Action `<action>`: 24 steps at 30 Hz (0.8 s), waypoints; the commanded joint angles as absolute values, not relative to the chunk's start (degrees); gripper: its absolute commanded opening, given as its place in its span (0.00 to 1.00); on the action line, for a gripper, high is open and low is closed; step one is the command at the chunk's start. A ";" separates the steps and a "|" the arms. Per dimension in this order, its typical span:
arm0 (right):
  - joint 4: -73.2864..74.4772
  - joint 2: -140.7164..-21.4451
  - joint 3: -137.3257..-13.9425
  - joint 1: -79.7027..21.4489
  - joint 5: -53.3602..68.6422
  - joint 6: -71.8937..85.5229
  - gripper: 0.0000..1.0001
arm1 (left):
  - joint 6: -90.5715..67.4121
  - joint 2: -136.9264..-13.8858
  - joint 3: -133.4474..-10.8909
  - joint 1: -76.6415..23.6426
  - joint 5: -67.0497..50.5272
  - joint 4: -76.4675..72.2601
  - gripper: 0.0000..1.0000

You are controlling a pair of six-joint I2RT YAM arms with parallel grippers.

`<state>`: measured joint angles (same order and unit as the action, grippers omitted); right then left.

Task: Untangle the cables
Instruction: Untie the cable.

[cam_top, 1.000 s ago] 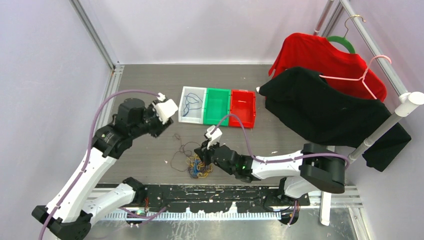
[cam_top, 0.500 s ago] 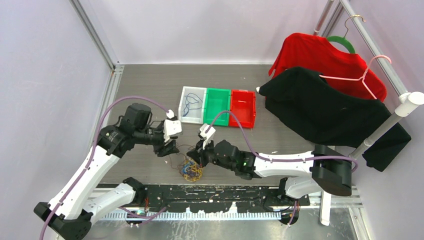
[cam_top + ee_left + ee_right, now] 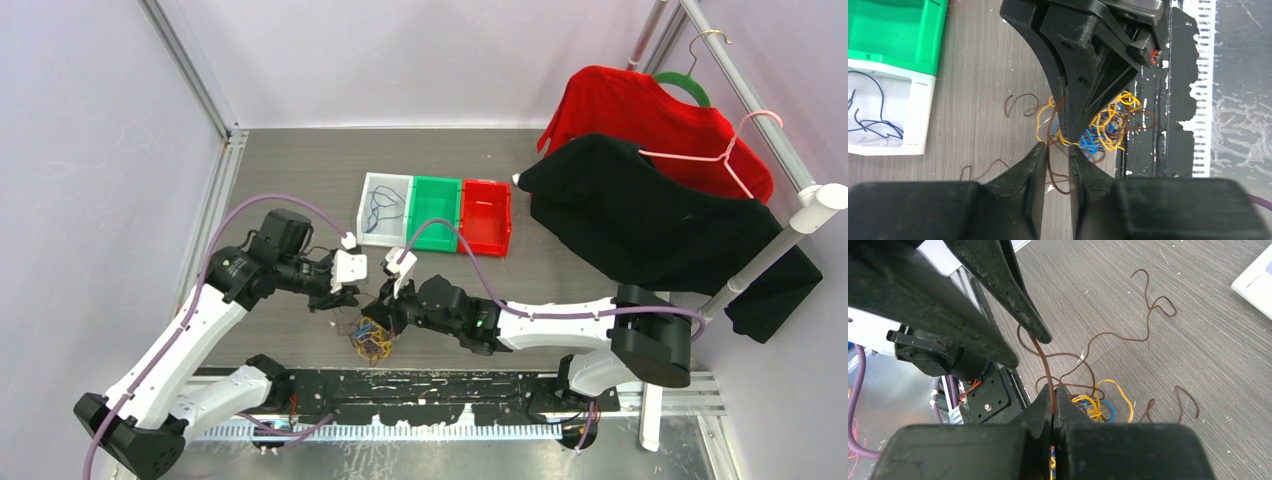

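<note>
The cables (image 3: 370,340) form a tangle of yellow, blue and brown strands near the table's front edge. My right gripper (image 3: 378,312) is shut on a brown cable (image 3: 1045,370) that rises out of the tangle (image 3: 1095,402); its fingertips (image 3: 1053,388) pinch it. My left gripper (image 3: 345,298) faces it tip to tip. In the left wrist view its jaws (image 3: 1055,146) stand a little apart, with a brown strand (image 3: 1049,150) running loose through the gap. Loose brown loops (image 3: 1148,315) lie on the table beside the tangle (image 3: 1103,127).
Three bins stand behind: white (image 3: 366,222) holding a blue cable (image 3: 381,205), green (image 3: 433,212) and red (image 3: 485,215). A black shirt (image 3: 640,215) and a red shirt (image 3: 650,115) hang on a rack (image 3: 790,235) at right. The black base rail (image 3: 450,385) runs just below the tangle.
My left gripper came down from the white bin to the tangle and its jaws narrowed. The right gripper shifted left, dragging the tangle with it.
</note>
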<state>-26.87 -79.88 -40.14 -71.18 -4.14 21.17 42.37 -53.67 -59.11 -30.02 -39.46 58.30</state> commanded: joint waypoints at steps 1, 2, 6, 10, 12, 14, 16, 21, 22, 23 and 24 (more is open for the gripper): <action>-30.52 -79.63 -43.33 -71.07 -3.55 21.62 0.01 | 41.69 -54.75 -59.70 -30.56 -39.52 55.28 0.14; -30.81 -79.63 -43.23 -71.04 -4.22 21.74 0.03 | 40.73 -54.95 -59.85 -30.58 -38.91 54.84 0.06; -34.81 -79.13 -40.56 -70.68 -9.13 24.57 0.25 | 35.20 -54.20 -61.32 -30.59 -36.58 52.41 0.00; -40.38 -79.80 -36.56 -70.32 -13.76 26.49 0.41 | 30.54 -53.94 -64.12 -30.59 -38.49 54.18 0.00; -41.46 -80.49 -35.95 -70.17 -14.71 26.78 0.41 | 29.02 -54.42 -65.46 -30.59 -40.48 56.33 0.00; -41.92 -80.99 -35.78 -70.23 -14.93 27.09 0.42 | 28.56 -54.77 -65.55 -30.59 -41.36 57.65 0.00; -41.90 -81.35 -35.41 -70.22 -14.58 27.24 0.46 | 27.92 -54.40 -64.95 -30.59 -39.71 56.83 0.00; -43.64 -83.35 -36.17 -70.22 -15.90 26.51 0.48 | 27.02 -54.29 -67.24 -30.59 -40.03 56.66 0.00; -44.49 -83.66 -36.51 -70.21 -16.25 26.15 0.46 | 26.89 -54.70 -68.15 -30.59 -40.40 57.23 0.00; -44.63 -83.95 -36.91 -70.22 -16.28 25.86 0.44 | 26.76 -55.10 -68.91 -30.66 -40.43 57.81 0.00; -44.35 -84.16 -37.35 -70.22 -16.37 25.68 0.41 | 26.88 -55.44 -69.64 -30.59 -40.45 58.44 0.00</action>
<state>-39.22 -83.57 -35.03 -70.28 -14.13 26.48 28.42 -55.24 -64.69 -30.37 -38.20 57.65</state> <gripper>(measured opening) 0.448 0.010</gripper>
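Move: The brown cable held in the right hand's shut fingertips runs up between the left hand's half-open pads, within 1 cm or so of the left hand point. The tangled bundle is some 16 cm below the left hand, about 5 cm back and 3 cm right; from the right hand, about 4 cm back and 12 cm below. A loose brown curl lies about 4 cm ahead of the left hand, 1 cm right and 20 cm below, and the white bin 22 cm ahead, 5 cm right, 18 cm below. The brown cable passes from hand to hand: the left fingers shut and pinch it while easing about 1 cm forward, then lift it some 3 cm. As the left grip closes, the right fingers open to about half and let it go; the right hand first slides forward about 3 cm and a little right, turning some 10 degrees clockwise, then sinks slightly beside the hanging strand. ##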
